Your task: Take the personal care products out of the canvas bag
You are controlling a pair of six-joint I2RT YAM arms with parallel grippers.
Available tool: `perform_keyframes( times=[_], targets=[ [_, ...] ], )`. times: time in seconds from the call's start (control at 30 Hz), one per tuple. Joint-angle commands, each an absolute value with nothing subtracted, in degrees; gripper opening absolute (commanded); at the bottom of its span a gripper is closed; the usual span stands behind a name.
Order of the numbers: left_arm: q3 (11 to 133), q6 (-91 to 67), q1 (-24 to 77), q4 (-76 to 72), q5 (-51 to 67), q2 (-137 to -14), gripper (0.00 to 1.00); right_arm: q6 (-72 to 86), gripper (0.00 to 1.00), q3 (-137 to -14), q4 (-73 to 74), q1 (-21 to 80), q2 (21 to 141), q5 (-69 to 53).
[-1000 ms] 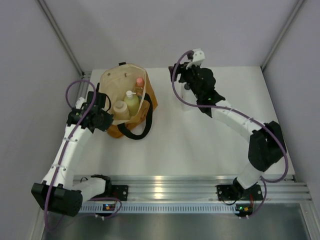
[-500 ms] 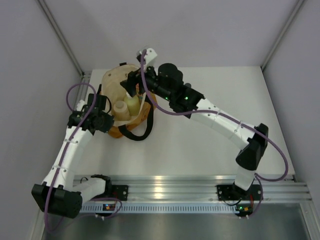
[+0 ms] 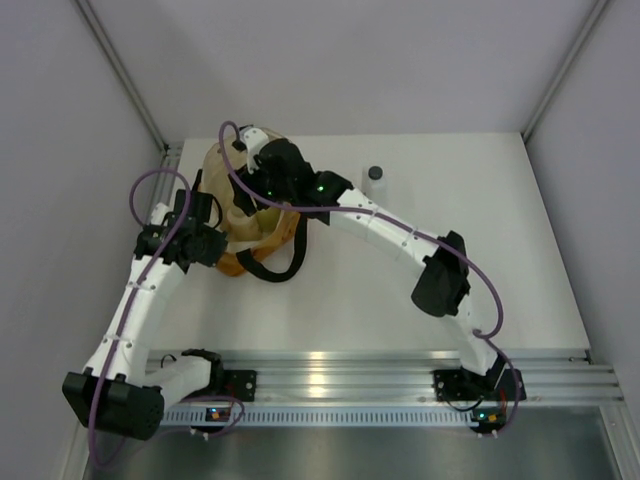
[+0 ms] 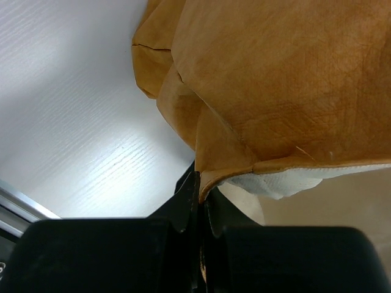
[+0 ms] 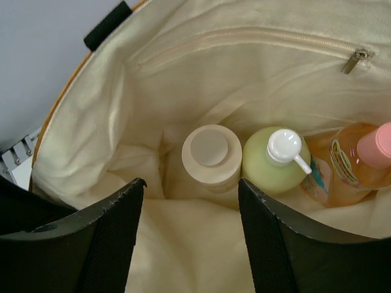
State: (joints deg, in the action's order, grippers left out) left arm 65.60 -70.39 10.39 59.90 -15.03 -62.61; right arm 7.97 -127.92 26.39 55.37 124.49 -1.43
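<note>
The canvas bag (image 3: 232, 262) stands open at the table's back left. My left gripper (image 4: 198, 183) is shut on its rim, pinching the mustard canvas bag (image 4: 275, 91) and its lining. My right gripper (image 5: 191, 183) is open and points down into the bag's mouth, holding nothing. Just beyond its fingertips, a cream bottle (image 5: 211, 159), a yellow-green pump bottle (image 5: 275, 162) and an orange bottle with a pink cap (image 5: 351, 162) stand side by side on the lining. A white bottle with a dark cap (image 3: 375, 180) stands on the table to the right of the bag.
The bag's black strap handle (image 3: 270, 268) loops out over the table in front of the bag. A zipped inner pocket (image 5: 244, 36) runs along the bag's far wall. The right arm (image 3: 400, 235) stretches across the middle of the table. Grey walls close in the sides.
My right arm swung left from the white bottle, leaving it on the table, and now hangs over the bag's mouth with its jaws narrower. The left gripper kept hold of the rim.
</note>
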Motion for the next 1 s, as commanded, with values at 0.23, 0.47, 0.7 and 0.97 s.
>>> perform_keyframes(
  times=[0.23,0.47,0.7,0.97],
  targets=[
    [61.88,-74.27,10.2,58.97,-13.54,-59.77,0.0,5.46,0.59,-137.11,26.11,56.16,133.15,2.19],
    [59.94,-76.38,10.2,58.89,-12.48,-59.68,0.0,4.66,0.58,-138.08,22.77,56.16,136.23,2.29],
    [59.33,-76.29,10.28,58.89,-12.39,-59.06,0.0,5.36,0.59,-137.99,21.45,56.6,139.74,0.62],
    [59.15,-76.38,10.28,58.89,-12.39,-59.41,0.0,5.89,0.6,-137.99,17.58,56.69,142.03,0.35]
  ],
)
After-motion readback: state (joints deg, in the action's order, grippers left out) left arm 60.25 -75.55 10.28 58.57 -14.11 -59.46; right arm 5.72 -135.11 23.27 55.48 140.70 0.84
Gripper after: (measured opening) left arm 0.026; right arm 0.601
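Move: The cream jar with the round lid sits in the canvas bag some 4 cm ahead of my empty right hand, 4 cm to its left and about 14 cm below. The green pump bottle touches shoulders with it, roughly 6 cm to the jar's right and 3 cm farther out; the orange bottle with the pink cap is about 9 cm right of the jar and 10 cm beyond it. From my left hand, the jar is about 9 cm ahead, 6 cm right and 8 cm lower. I sink my open right hand about 11 cm into the bag, easing some 3 to 4 cm forward and as much to the left, until the fingertips come close over the cream jar's lid, one towards each side. The fingers stay open and tip a little further down. My left hand keeps its pinch on the near-left rim, sagging a centimetre or two with it. ##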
